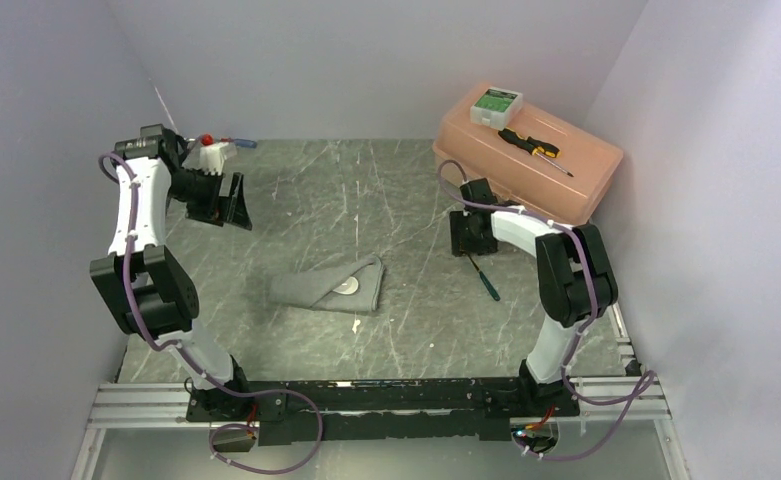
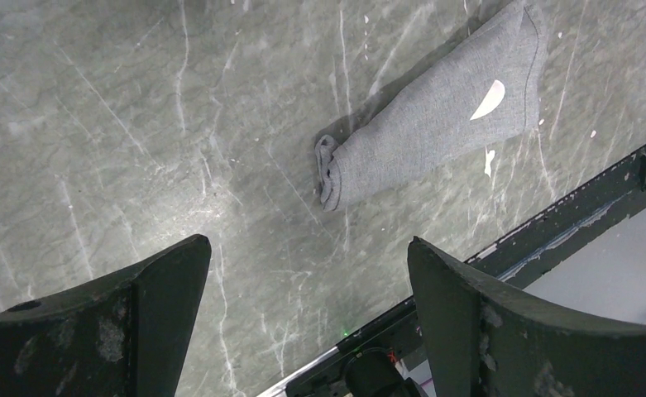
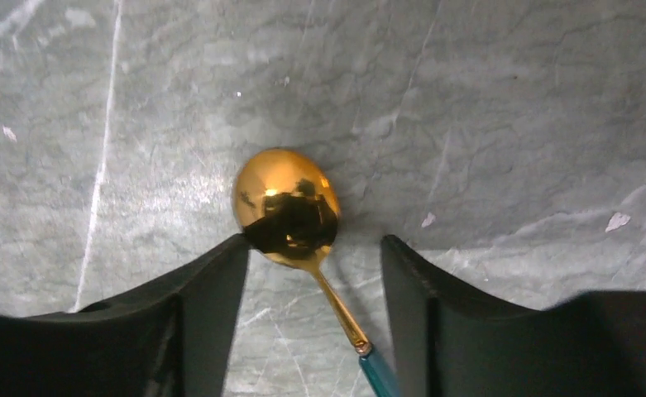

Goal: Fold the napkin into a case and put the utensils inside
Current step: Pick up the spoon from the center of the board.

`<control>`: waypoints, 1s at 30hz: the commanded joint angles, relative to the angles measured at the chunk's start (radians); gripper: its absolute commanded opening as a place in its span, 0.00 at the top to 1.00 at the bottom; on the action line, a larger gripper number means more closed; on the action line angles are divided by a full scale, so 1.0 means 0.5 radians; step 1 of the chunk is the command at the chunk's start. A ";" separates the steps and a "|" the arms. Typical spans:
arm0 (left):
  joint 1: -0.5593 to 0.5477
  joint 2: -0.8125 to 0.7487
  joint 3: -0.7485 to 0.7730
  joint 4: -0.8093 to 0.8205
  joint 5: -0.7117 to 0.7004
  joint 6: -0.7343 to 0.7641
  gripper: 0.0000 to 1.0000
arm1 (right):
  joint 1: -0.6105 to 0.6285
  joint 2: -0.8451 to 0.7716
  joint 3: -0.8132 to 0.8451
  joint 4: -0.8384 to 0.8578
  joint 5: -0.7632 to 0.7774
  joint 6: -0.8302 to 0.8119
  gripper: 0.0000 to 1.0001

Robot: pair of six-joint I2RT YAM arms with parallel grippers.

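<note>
The grey napkin lies folded in the middle of the table, also seen in the left wrist view. A white round patch shows at its fold. The gold spoon lies on the table at the right, its teal handle pointing toward the near edge. My right gripper is down over it, jaws straddling the spoon's neck with a gap on either side. My left gripper hangs wide open and empty above the table's back left.
A pink plastic box stands at the back right, carrying a black-and-yellow screwdriver and a white-and-green device. A red-and-blue screwdriver lies at the back left. A metal rail runs along the near edge.
</note>
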 commanded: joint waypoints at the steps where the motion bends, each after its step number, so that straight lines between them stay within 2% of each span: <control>1: 0.016 -0.012 0.108 -0.048 0.065 -0.047 0.06 | -0.018 0.113 0.047 0.061 -0.068 0.009 0.47; 6: 0.016 -0.025 0.053 -0.042 0.093 -0.077 0.06 | -0.010 0.052 -0.012 0.176 -0.126 0.078 0.82; 11: -0.010 -0.076 -0.228 0.010 0.300 -0.096 0.06 | 0.041 -0.112 -0.062 0.297 -0.111 0.156 1.00; 16: -0.230 -0.127 -0.434 0.078 0.317 -0.102 0.06 | 0.153 -0.321 -0.027 0.428 -0.085 0.236 1.00; 20: -0.452 -0.140 -0.426 0.091 0.365 -0.135 0.06 | 0.313 -0.553 -0.035 0.673 -0.128 0.351 1.00; 26: -0.787 -0.200 -0.351 0.145 0.479 -0.122 0.06 | 0.529 -0.846 -0.169 1.277 -0.099 0.771 1.00; 30: -0.920 -0.301 -0.368 0.251 0.605 -0.095 0.06 | 0.695 -0.842 -0.106 1.486 0.018 1.052 1.00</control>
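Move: The spoon's neck is almost between the right fingers; the spoon's middle lies about 3 cm back and 2 cm right of the right hand, 1 cm below. The folded napkin is some 35 cm left and 7 cm back of that hand, the toolbox 18 cm ahead and 15 cm right. From the left hand the napkin lies roughly 16 cm right, 5 cm back, 18 cm down, the spoon about 54 cm right, nearly level in reach. Close the right gripper fully on the spoon's neck just below the bowl, easing forward about a centimetre, then lift it some 23 cm while carrying it about 16 cm left, swinging the fingers up from pointing down towards forward-left. Meanwhile bring the open left gripper some 16 cm right and a little back towards the napkin, turning clockwise. ##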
